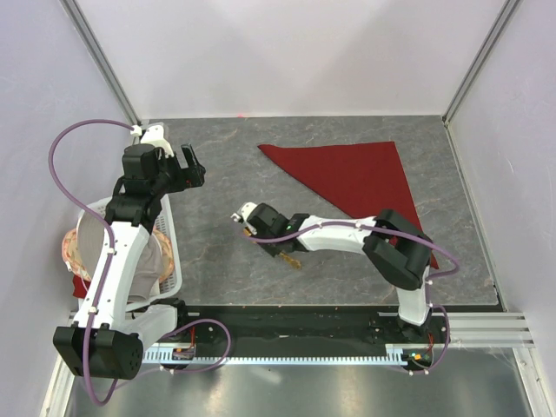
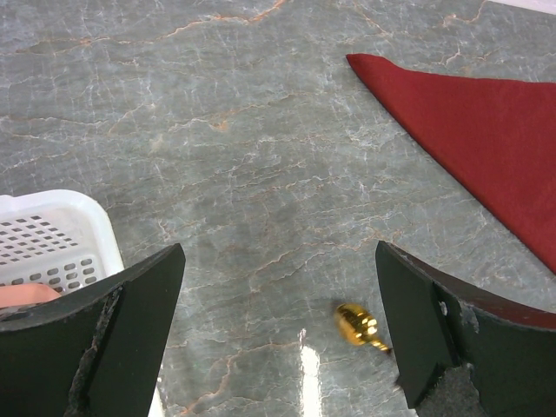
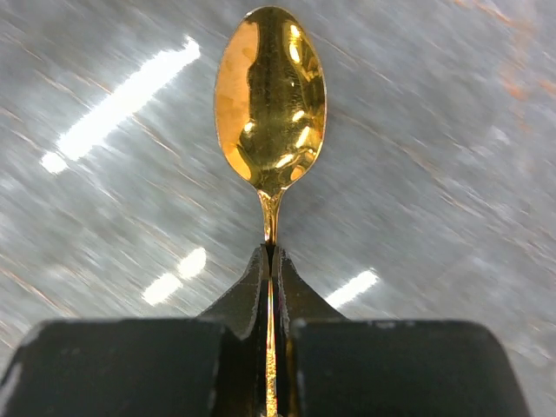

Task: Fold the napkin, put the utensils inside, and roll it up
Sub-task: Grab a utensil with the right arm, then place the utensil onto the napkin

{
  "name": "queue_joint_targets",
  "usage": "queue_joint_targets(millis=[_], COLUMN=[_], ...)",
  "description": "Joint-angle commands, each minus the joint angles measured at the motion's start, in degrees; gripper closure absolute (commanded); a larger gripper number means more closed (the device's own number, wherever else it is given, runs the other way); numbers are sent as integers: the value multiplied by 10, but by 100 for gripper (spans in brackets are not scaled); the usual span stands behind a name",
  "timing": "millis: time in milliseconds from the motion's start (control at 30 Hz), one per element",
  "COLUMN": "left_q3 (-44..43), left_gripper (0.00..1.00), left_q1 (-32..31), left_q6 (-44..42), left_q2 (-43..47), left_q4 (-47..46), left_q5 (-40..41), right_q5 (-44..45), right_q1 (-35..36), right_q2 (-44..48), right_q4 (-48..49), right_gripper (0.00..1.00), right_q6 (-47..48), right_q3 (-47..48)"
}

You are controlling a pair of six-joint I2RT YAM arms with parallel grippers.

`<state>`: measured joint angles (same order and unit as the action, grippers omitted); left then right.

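The maroon napkin (image 1: 356, 178) lies flat as a folded triangle at the back right of the table. Its pointed corner also shows in the left wrist view (image 2: 469, 122). My right gripper (image 1: 283, 250) is near the table's middle, shut on the thin handle of the gold spoon (image 3: 271, 95). The oval bowl sticks out past the fingertips, above the bare table. The spoon shows in the top view (image 1: 292, 260) and in the left wrist view (image 2: 356, 323). My left gripper (image 1: 196, 167) is open and empty, above the table's left side (image 2: 278, 347).
A white perforated basket (image 1: 174, 269) stands at the near left and holds a grey-beige cloth (image 1: 149, 261); its corner shows in the left wrist view (image 2: 52, 234). Pale walls close in the back and sides.
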<state>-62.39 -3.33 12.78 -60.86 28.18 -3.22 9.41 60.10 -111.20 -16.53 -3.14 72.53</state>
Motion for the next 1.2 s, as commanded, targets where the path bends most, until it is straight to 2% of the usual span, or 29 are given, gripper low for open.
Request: queue_joint_targets(millis=[0, 167, 300, 467, 800, 1000, 1167], left_q3=[2, 2, 3, 3, 2, 3, 3], left_gripper=[2, 2, 2, 2, 2, 2, 2], left_q1=[2, 2, 2, 2, 2, 2, 2], left_q6=[-5, -6, -7, -8, -7, -7, -7], left_q2=[15, 14, 14, 15, 19, 20, 18], left_q4=[-20, -19, -20, -19, -20, -19, -19], left_q5=[-8, -9, -7, -8, -11, -13, -13], right_q5=[-60, -93, -80, -71, -47, -93, -137], right_q1=[-60, -119, -144, -212, -309, -378, -404], right_q2=[67, 103, 120, 137, 105, 83, 67], right_q4=[-10, -10, -11, -13, 3, 9, 8], right_gripper=[100, 100, 100, 100, 100, 100, 100], right_q6=[63, 119, 160, 195, 245, 268, 307], right_q3=[-25, -46, -54, -49, -24, -5, 2])
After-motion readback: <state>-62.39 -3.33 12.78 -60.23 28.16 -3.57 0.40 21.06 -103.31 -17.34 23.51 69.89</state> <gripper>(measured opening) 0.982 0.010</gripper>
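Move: The right hand, with the golden spoon still pinched just behind its bowl, is taking it to the folded red napkin, whose middle lies about 17 cm ahead, 29 cm to the right and 1 cm lower. The napkin's left tip is some 29 cm ahead and 2 cm left; its near right tip is about 7 cm back and 49 cm right. From the left hand the napkin's middle is roughly 7 cm ahead, 46 cm right and 25 cm below. Right hand keeps its pinch on the spoon, lifting about 4 cm and sweeping 30 cm right-forward over the napkin. ##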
